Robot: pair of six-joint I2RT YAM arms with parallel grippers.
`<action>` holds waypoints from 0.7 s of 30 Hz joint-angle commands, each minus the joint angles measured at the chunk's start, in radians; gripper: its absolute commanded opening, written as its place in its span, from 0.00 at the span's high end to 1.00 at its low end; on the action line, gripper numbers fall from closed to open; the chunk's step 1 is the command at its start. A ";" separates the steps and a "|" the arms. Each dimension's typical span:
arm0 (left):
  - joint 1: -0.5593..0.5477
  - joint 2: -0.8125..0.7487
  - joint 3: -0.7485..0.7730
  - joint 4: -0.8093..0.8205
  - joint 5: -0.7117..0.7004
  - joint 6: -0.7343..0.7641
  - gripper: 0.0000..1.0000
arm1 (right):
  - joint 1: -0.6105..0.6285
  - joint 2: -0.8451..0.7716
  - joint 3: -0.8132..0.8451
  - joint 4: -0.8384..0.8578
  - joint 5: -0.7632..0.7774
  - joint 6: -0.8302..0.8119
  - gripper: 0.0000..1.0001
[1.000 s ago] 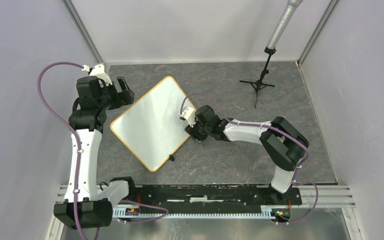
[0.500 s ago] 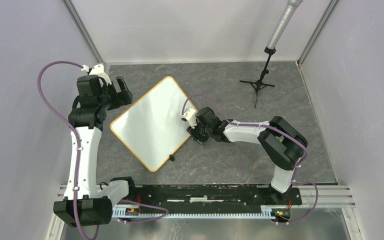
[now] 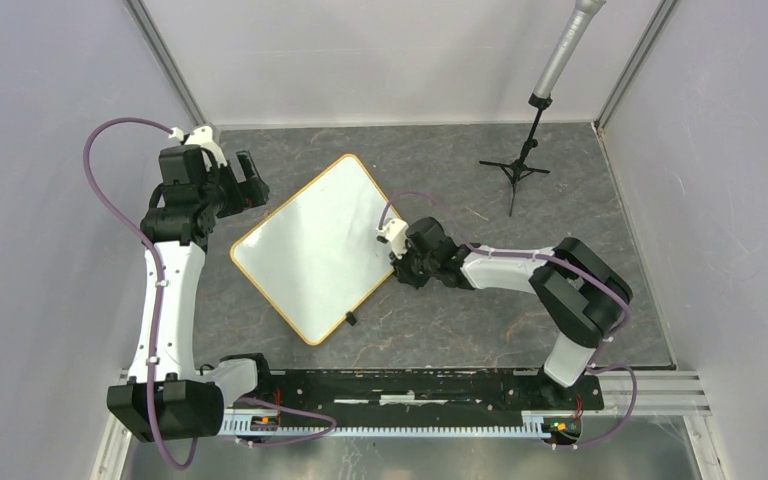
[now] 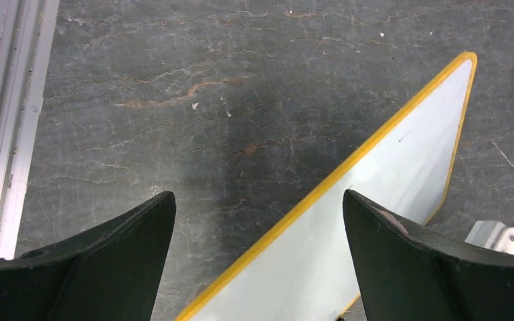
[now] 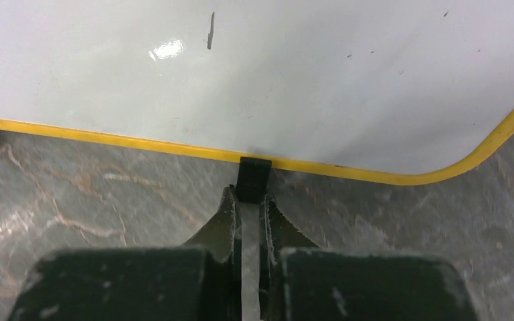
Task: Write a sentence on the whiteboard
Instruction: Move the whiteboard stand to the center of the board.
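Note:
The whiteboard [image 3: 310, 250] lies flat on the grey table, turned like a diamond, white with a yellow rim. The sentence is out of view: the face [image 5: 274, 80] is blank apart from a short dark streak. My right gripper [image 3: 401, 263] is low at the board's right edge, and in the right wrist view its jaws [image 5: 249, 192] are shut on a small black clip [image 5: 252, 175] on the rim. My left gripper [image 3: 244, 184] hovers open above the board's upper-left edge [image 4: 388, 200], and its fingers [image 4: 258, 200] hold nothing.
A second black clip [image 3: 351, 319] sits lower on the same edge. A small black tripod with a grey pole [image 3: 522, 165] stands at the back right. Pale walls close in both sides and the back. The arms' mounting rail [image 3: 410, 385] runs along the near edge.
The right gripper has shut on the clip and moved a little to the right, and the board has slid with it. The left arm shifted slightly and stayed open.

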 commanded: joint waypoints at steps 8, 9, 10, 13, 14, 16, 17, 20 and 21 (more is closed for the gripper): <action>-0.001 0.000 0.016 0.024 0.037 -0.076 0.00 | -0.060 -0.230 -0.255 -0.123 0.028 0.003 1.00; -0.001 -0.001 0.016 0.025 0.039 -0.077 0.00 | -0.063 -0.250 -0.270 -0.140 0.042 -0.001 1.00; -0.001 -0.001 0.016 0.025 0.040 -0.078 0.00 | -0.066 -0.265 -0.285 -0.154 0.052 -0.005 1.00; 0.000 0.001 0.017 0.025 0.045 -0.083 0.00 | -0.082 -0.315 -0.319 -0.196 0.083 0.008 1.00; -0.001 0.002 0.019 0.025 0.046 -0.085 0.00 | -0.088 -0.328 -0.328 -0.216 0.097 0.013 1.00; -0.001 0.002 0.021 0.025 0.046 -0.088 0.00 | -0.097 -0.351 -0.343 -0.242 0.136 0.024 1.00; -0.001 0.004 0.022 0.025 0.048 -0.089 0.00 | -0.100 -0.363 -0.355 -0.251 0.158 0.032 1.00; 0.000 0.006 0.026 0.025 0.049 -0.093 0.00 | -0.121 -0.401 -0.382 -0.278 0.164 0.088 1.00; 0.000 0.008 0.028 0.025 0.049 -0.095 0.00 | -0.123 -0.414 -0.383 -0.294 0.147 0.097 1.00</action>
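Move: The right fingers are already shut on the whiteboard stand's black foot, right at the hand point and just above the table. The clear spot to which that foot is being taken lies about 13 cm to the right and 5 cm back. The slanting board's middle is roughly 14 cm left, 4 cm ahead and 6 cm up; its other foot is 10 cm left and 11 cm back. From the idle left hand, the held foot lies some 24 cm right, 7 cm back and 26 cm below. Rightward and somewhat back towards the base, the right hand drags the whiteboard by its pinched black foot, about 11 cm right and 5 cm back, level and low over the table. The fingers keep their hold while the hand turns some 10 degrees clockwise, drawing the board away from the left arm towards the middle of the table. ##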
